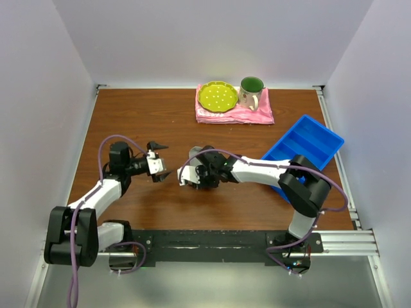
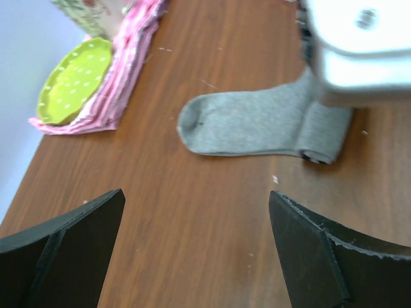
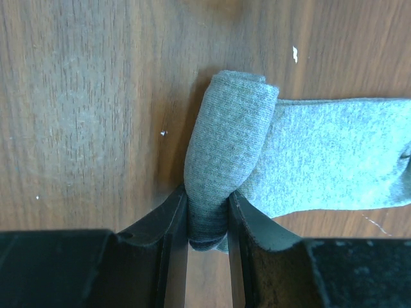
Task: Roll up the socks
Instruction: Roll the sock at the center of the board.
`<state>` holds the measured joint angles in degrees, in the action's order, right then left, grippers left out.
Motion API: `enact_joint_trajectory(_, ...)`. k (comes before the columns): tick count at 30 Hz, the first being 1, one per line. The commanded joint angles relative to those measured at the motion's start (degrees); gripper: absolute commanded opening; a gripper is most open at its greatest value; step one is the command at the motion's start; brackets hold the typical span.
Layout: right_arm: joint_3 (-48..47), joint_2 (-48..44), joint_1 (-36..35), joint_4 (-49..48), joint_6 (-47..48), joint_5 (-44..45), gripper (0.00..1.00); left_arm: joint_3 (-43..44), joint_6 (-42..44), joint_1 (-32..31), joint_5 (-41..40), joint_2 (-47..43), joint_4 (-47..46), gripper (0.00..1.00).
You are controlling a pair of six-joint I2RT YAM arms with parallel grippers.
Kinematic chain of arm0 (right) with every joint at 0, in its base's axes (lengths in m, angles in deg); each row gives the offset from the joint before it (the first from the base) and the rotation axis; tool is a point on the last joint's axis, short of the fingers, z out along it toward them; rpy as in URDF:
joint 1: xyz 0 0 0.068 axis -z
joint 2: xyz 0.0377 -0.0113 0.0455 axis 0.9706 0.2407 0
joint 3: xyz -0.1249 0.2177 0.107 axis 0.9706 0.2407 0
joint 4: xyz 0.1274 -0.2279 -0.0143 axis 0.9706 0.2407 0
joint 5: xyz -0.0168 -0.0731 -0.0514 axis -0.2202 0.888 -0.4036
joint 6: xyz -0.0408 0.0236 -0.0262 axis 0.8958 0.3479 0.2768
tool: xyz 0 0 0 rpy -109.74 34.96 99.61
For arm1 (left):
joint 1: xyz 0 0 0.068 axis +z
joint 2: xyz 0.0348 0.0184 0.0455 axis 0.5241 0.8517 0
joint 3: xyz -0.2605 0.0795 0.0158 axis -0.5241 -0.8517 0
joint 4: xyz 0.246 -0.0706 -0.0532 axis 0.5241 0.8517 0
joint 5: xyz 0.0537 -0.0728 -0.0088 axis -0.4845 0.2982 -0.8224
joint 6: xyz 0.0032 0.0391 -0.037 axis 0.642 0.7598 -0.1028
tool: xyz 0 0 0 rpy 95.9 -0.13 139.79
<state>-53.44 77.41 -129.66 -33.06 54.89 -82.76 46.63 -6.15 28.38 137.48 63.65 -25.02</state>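
Note:
A grey sock [image 2: 250, 122] lies flat on the wooden table, toe pointing left in the left wrist view. Its cuff end is rolled into a short tube [image 3: 228, 141], while the flat part [image 3: 334, 160] stretches away to the back. My right gripper [image 3: 207, 199] is shut on the near end of that roll, one finger [image 3: 167, 218] pressing each side. In the top view the right gripper [image 1: 196, 174] covers the sock. My left gripper [image 2: 196, 199] hangs open over bare wood just short of the toe, holding nothing; from above the left gripper [image 1: 157, 162] sits left of the right one.
At the back of the table a pink cloth [image 1: 257, 114] carries a yellow-green plate [image 1: 216, 96] and a green-lined mug [image 1: 251, 92]. A blue compartment tray [image 1: 308, 144] stands at the right, beside the right arm. White walls enclose the table on three sides.

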Motion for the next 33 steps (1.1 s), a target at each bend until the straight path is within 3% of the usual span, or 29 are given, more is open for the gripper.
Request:
enact_joint_trajectory(1, -2.76, 1.78, 1.2, 7.87, -1.63, -6.15, 0.0, -1.44, 9.83, -0.99, 2.93, -1.0, 2.4, 1.0)
enact_joint_trajectory(7, -5.05, 3.35, 3.13, 10.51, -1.8, -8.0, 0.0, -3.9, 13.78, -1.52, 3.29, -1.61, 2.58, 1.0)
enact_joint_trajectory(14, -9.27, 6.43, 5.24, 14.11, -1.98, -10.9, 0.0, -3.03, 21.08, -8.28, -1.63, -0.38, 9.44, 1.0)
enact_joint_trajectory(23, -13.05, 8.63, 5.86, 16.75, -2.68, -13.18, 0.0, 0.4, 23.54, -13.38, -5.68, 3.04, 14.1, 1.0)
enact_joint_trajectory(33, -15.95, 11.44, 6.56, 18.95, -2.95, -15.29, 0.0, 0.58, 21.09, -20.59, -14.02, 5.15, 10.76, 1.0)
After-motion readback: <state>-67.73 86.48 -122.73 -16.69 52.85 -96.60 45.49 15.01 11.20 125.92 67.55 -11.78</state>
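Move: The rolled cuff of the sock lies about 7 cm back, 10 cm right and 10 cm below the open left hand. The right hand already pinches its right end, its middle some 3 cm left of those pads and level fore and aft. The flat foot runs forward from the roll, its middle about 10 cm right of the left hand and level with it. The green plate sits some 23 cm ahead and 17 cm right of the left hand, the pink towel 20 ahead, 23 right. Still pinching the right end of the roll almost in place, the right hand tilts nearly 20 degrees, its body swinging forward over the fingertips. The wide-open left hand comes down about 7 cm while moving some 5 cm back and 5 cm right, towards the roll's free left end, its fingers dipping and turning clockwise to point more squarely right. ##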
